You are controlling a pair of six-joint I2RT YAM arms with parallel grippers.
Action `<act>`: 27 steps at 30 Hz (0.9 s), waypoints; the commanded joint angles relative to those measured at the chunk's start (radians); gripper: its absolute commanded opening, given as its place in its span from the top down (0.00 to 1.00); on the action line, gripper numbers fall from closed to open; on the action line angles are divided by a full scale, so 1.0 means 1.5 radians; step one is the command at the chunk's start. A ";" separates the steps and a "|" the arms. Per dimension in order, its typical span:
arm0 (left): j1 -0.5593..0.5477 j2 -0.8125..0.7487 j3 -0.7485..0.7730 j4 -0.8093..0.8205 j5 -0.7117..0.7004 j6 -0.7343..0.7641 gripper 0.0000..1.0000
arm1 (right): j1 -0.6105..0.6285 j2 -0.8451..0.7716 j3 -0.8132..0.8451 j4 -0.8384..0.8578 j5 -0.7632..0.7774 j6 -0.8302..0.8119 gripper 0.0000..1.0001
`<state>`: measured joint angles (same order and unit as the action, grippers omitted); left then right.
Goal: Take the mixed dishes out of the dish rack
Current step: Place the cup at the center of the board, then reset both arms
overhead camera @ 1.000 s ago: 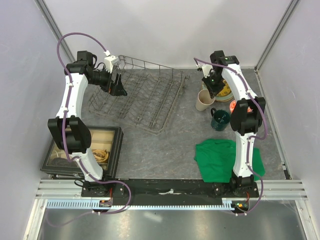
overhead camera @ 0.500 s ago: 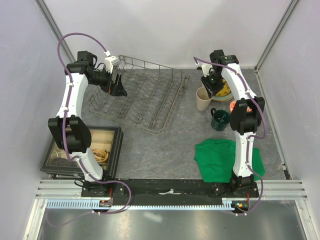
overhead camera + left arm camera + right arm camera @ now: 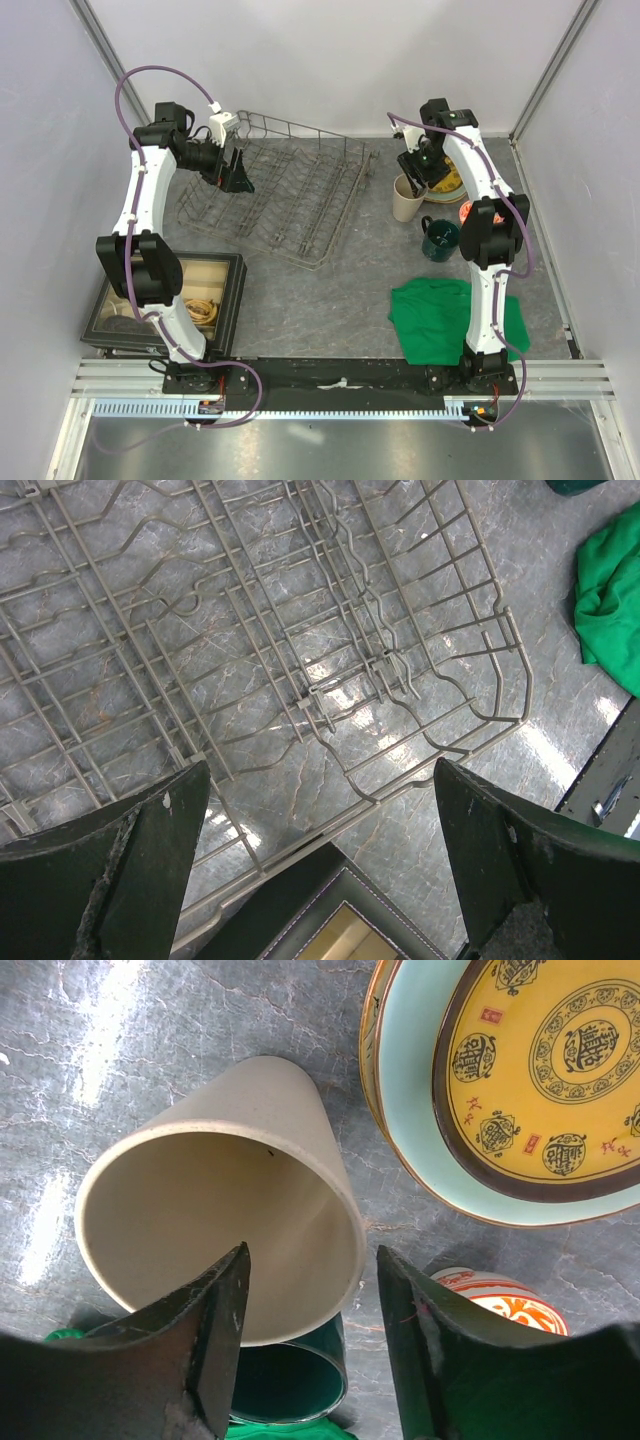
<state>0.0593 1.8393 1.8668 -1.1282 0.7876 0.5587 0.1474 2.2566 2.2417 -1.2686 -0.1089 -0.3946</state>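
The grey wire dish rack (image 3: 290,200) sits at the back left with no dishes in it, and its wires (image 3: 300,630) fill the left wrist view. My left gripper (image 3: 238,172) hangs open over the rack's left part, nothing between its fingers (image 3: 320,770). The tall beige cup (image 3: 407,200) stands upright on the table at the right. My right gripper (image 3: 418,170) is open just above it, with the cup's rim (image 3: 200,1200) between the parted fingers (image 3: 312,1255). Beside the cup are the yellow-patterned plate (image 3: 540,1070) on the mint-green plate (image 3: 420,1090), the red-and-white bowl (image 3: 500,1305) and the dark green mug (image 3: 440,240).
A green cloth (image 3: 440,315) lies in front of the mug, near the right arm's base. A black-framed tray (image 3: 230,290) stands at the front left, its corner (image 3: 300,900) just beyond the rack's near edge. Walls close in on both sides.
My right gripper's jaws have spread apart from the beige cup's rim, and the cup stays standing where it was. The left arm has not moved.
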 commanded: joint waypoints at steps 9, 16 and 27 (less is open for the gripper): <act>-0.001 -0.001 0.031 -0.003 0.005 0.013 0.01 | 0.000 -0.106 0.032 0.026 -0.024 0.022 0.35; -0.001 -0.024 -0.001 0.063 -0.034 -0.022 0.01 | 0.000 -0.200 -0.010 0.084 -0.022 0.049 0.34; -0.002 -0.094 -0.117 0.271 -0.120 -0.122 0.01 | -0.007 -0.379 -0.175 0.288 0.055 0.099 0.11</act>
<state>0.0593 1.7611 1.7123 -0.8776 0.6643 0.4652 0.1463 1.7676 2.0438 -0.9924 -0.0910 -0.2920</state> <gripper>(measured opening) 0.993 0.818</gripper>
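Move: The cup stands upright on the table with its right wall between the right hand's slightly open fingers: its middle is about 3 cm left of that hand, 1 cm back and 5 cm below. The plate stack lies some 9 cm ahead and 7 cm right of the hand, the green mug 11 cm back and 6 cm right, the bowl 5 cm back and 16 cm right. From the left hand the cup is roughly 41 cm right, 5 cm ahead and 15 cm lower. The right hand leaves the placed cup, rising slowly at first and then fast, nearly straight up by about 18 cm, so that the finger inside the cup and the one outside its right wall both come clear above the rim; on the way the fingers spread wider and the wrist tilts some 30 degrees, swinging the fingertips forward. Over the rack the empty left hand, still wide open, waits and then eases a few centimetres forward and left, turning slightly counter-clockwise. ##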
